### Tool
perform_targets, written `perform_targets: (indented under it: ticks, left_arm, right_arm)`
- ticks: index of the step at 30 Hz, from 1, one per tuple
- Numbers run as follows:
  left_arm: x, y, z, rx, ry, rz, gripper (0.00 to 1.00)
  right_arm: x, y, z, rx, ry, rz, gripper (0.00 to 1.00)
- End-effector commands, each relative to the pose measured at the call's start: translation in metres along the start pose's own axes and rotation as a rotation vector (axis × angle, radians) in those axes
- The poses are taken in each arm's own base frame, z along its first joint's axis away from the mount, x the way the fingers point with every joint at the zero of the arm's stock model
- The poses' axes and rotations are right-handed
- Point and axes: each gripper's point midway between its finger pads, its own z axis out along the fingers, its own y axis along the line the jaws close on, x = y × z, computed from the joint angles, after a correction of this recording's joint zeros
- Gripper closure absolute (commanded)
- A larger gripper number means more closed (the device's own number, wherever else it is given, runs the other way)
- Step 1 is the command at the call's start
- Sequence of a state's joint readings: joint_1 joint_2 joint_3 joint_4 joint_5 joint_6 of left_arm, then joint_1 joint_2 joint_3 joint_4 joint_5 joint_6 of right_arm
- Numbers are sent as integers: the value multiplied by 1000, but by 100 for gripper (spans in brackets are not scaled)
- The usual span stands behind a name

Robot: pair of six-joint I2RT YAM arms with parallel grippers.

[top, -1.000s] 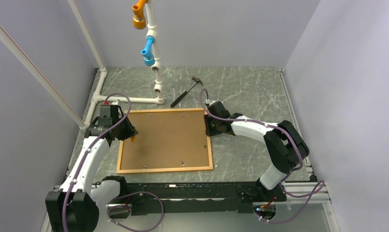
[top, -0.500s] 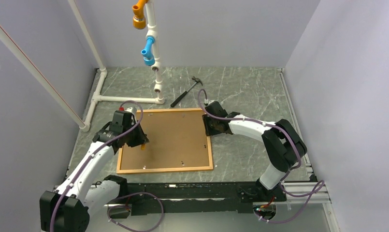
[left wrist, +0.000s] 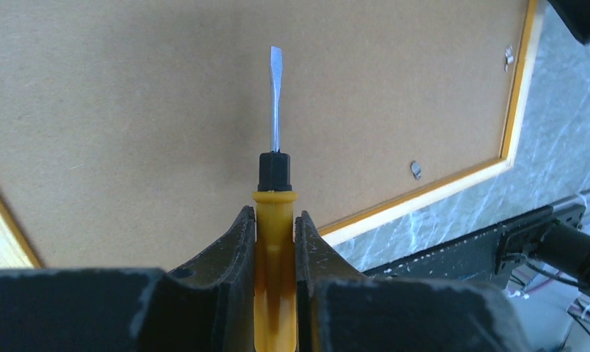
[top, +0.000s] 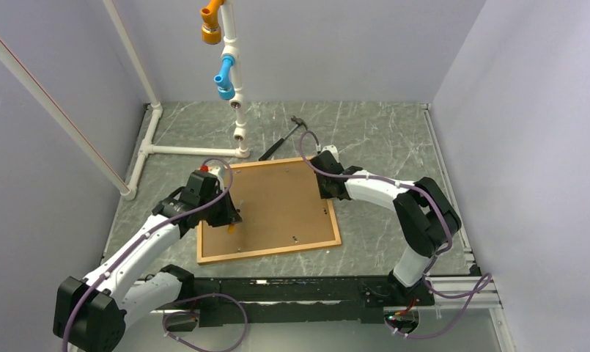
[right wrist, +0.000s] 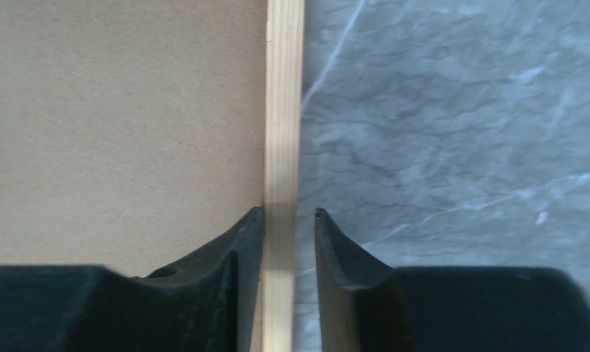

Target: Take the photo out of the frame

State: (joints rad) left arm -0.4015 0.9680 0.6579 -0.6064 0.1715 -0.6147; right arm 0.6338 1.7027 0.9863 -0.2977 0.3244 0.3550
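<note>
The frame [top: 270,251], a thin orange border, lies face down on the table and slightly askew. The photo's brown board back [top: 277,205] fills it; the print side is hidden. My left gripper [top: 231,224] hovers over the board's left part, shut on a yellow-handled screwdriver [left wrist: 275,242]. Its flat blade points across the board [left wrist: 130,110]. Small metal clips [left wrist: 416,170] sit along the frame's bar [left wrist: 423,194]. My right gripper [top: 325,183] is at the frame's far right corner. Its jaws [right wrist: 288,213] stand open astride the bar [right wrist: 284,110], the left finger against it and a gap on the right.
A hammer [top: 281,141] lies just beyond the frame's far edge. A white pipe structure [top: 196,150] runs along the far left, with an upright carrying blue and orange fittings [top: 224,73]. Grey walls close in both sides, and the black base rail [top: 299,293] borders the near edge.
The frame has slid to the right and turned anticlockwise along with my right gripper. My left gripper has carried the screwdriver rightward, from the frame's left edge to over the board.
</note>
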Motion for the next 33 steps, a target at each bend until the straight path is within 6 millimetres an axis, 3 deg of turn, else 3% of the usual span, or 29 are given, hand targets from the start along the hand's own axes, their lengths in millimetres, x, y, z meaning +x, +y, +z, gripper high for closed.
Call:
perform_targets:
  ticks: [1,6,10,15,19,22,26,33]
  left_arm:
    - [0,-25,7,89,5,21,100]
    - [8,-47,15,163,39,69,100]
    - [11,-67,17,255,48,-20,100]
    - [14,-86,18,307,112,-226,100]
    - [3,-103,9,377,89,-278,100]
    - [-6,-115,2,444,55,-229,100]
    - [-4,-134,-9,602,43,-117,100]
    - [-3,-157,-36,877,-76,1,100]
  right_arm:
    - [-18,-22,-13,75,-42,-65,60]
    - [-52,-6,-52,-23,-139,-55,39]
    - [-67,45,-96,-284,-258,-115,27]
    - [-45,131,-158,-558,-381,-252,23]
    - [-26,162,-176,-646,-393,-234,20]
    - [-20,172,-182,-736,-340,-151,18]
    - [-22,179,-203,-962,-295,-68,17]
    - [-50,147,-222,-1237,-274,152,23]
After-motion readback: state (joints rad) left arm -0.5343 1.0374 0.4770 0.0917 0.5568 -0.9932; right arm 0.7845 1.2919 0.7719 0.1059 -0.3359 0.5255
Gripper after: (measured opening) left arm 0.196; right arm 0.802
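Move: The screwdriver, still in the left gripper, lies about 27 cm to the right hand's left, 11 cm back and 7 cm above it. The frame's backing board has its middle some 16 cm left and 5 cm back of the right hand, 2 cm lower; the hammer lies about 19 cm ahead, 13 cm left and 2 cm lower. From the left hand, the right gripper is 27 cm right, 11 cm ahead and 7 cm lower, the board's middle 11 cm right, 6 cm ahead and 9 cm below. Coming free of the frame's right edge, the right fingers open wide as the hand rises some 11 cm and swings about 15 cm left and 12 cm back towards the screwdriver, easing slightly forward and right at the end, fingertips rolling round to the left. The left hand keeps its grip on the screwdriver, carries it about 11 cm right over the board, then lifts 5 cm and rolls some 35 degrees so its fingertips swing towards the right gripper. ##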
